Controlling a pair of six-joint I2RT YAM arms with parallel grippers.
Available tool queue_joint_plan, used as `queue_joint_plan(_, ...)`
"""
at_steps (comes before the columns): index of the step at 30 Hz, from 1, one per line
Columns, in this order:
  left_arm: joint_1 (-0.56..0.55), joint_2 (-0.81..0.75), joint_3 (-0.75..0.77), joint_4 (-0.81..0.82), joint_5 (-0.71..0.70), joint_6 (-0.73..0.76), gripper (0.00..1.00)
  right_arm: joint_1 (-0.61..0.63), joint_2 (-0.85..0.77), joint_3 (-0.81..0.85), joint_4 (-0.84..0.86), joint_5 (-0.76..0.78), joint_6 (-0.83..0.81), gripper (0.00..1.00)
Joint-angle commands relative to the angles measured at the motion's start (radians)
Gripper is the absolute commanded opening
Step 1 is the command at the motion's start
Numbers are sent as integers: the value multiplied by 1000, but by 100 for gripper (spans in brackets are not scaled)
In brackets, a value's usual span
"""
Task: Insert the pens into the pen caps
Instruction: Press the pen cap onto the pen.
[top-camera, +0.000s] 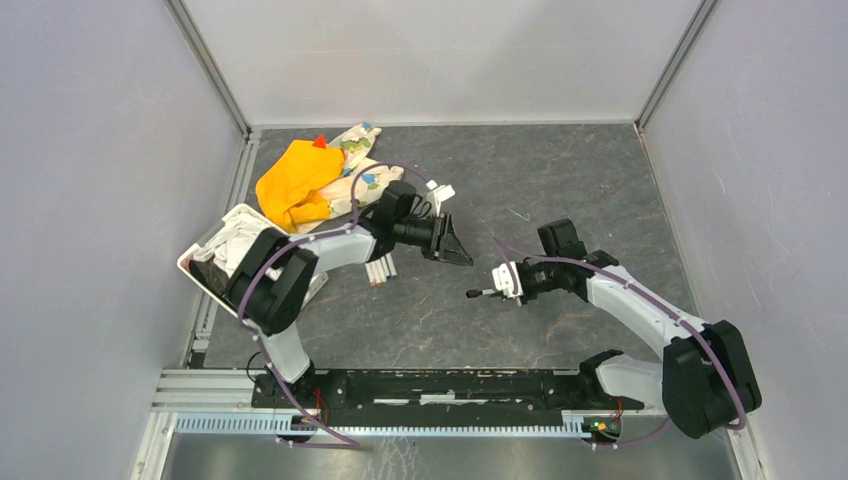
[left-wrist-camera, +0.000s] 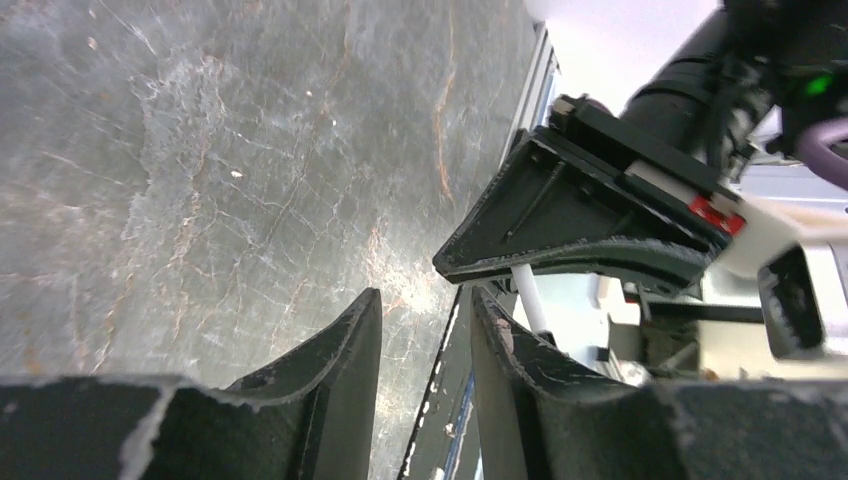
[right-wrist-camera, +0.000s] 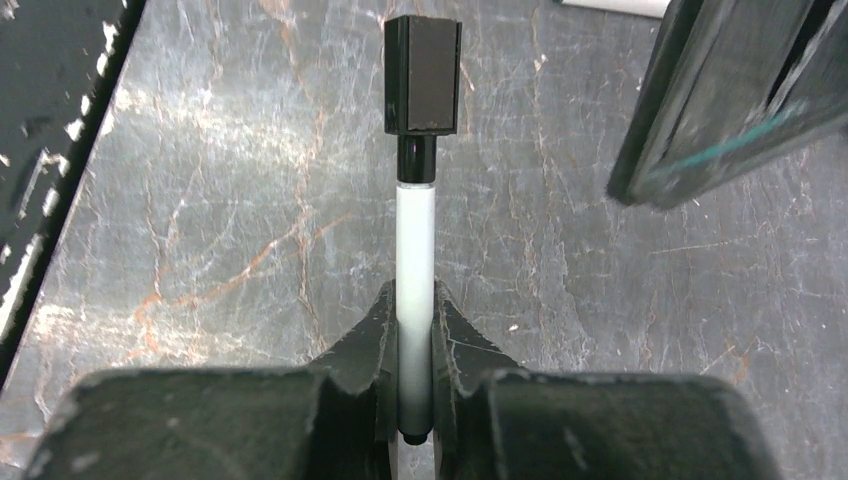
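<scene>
My right gripper (top-camera: 500, 287) (right-wrist-camera: 410, 300) is shut on a white-barrelled pen (right-wrist-camera: 414, 250). The pen points away from the fingers, and a dark pen cap (right-wrist-camera: 422, 75) (top-camera: 478, 293) sits on its far end. Just up and left of that cap hovers my left gripper (top-camera: 458, 248) (left-wrist-camera: 425, 300), open with nothing between its fingers. In the left wrist view the pen's white barrel (left-wrist-camera: 528, 295) shows under the right gripper's fingers. More pens (top-camera: 382, 268) lie on the table below the left forearm.
An orange cloth (top-camera: 295, 185) and a patterned cloth (top-camera: 357, 150) lie at the back left. A white tray (top-camera: 205, 262) stands at the left edge, partly hidden by the left arm. A small white piece (top-camera: 441, 189) is fixed to the left gripper.
</scene>
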Motion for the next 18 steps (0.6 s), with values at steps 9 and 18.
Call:
queue_joint_plan(9, 24, -664, -369, 533, -559, 110, 89, -144, -82, -52, 567, -353, 761, 0)
queue_joint_plan(18, -10, -620, -235, 360, -669, -285, 94, -151, -87, -74, 899, -77, 1421, 0)
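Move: The black-capped pen lies some 8 cm back and 4 cm to the right of the left hand, about 1 cm below it. From the right hand, which already holds it low on the white barrel, its middle is about 2 cm to the left and 3 cm above. The row of four capped pens lies some 19 cm to the left hand's left, 2 cm back and 13 cm below; the patterned cloth is roughly 21 cm left and 19 cm ahead, 12 cm below. The black-capped pen stays pinched in the right fingers as the right hand lifts it about 9 cm with a little forward travel, its wrist turning clockwise and rolling its left side up. The left hand, already clear of the cap, sweeps up nearly 20 cm and then also left, away from the pen, swinging counter-clockwise with its fingertips rising and its fingers opening wide. ##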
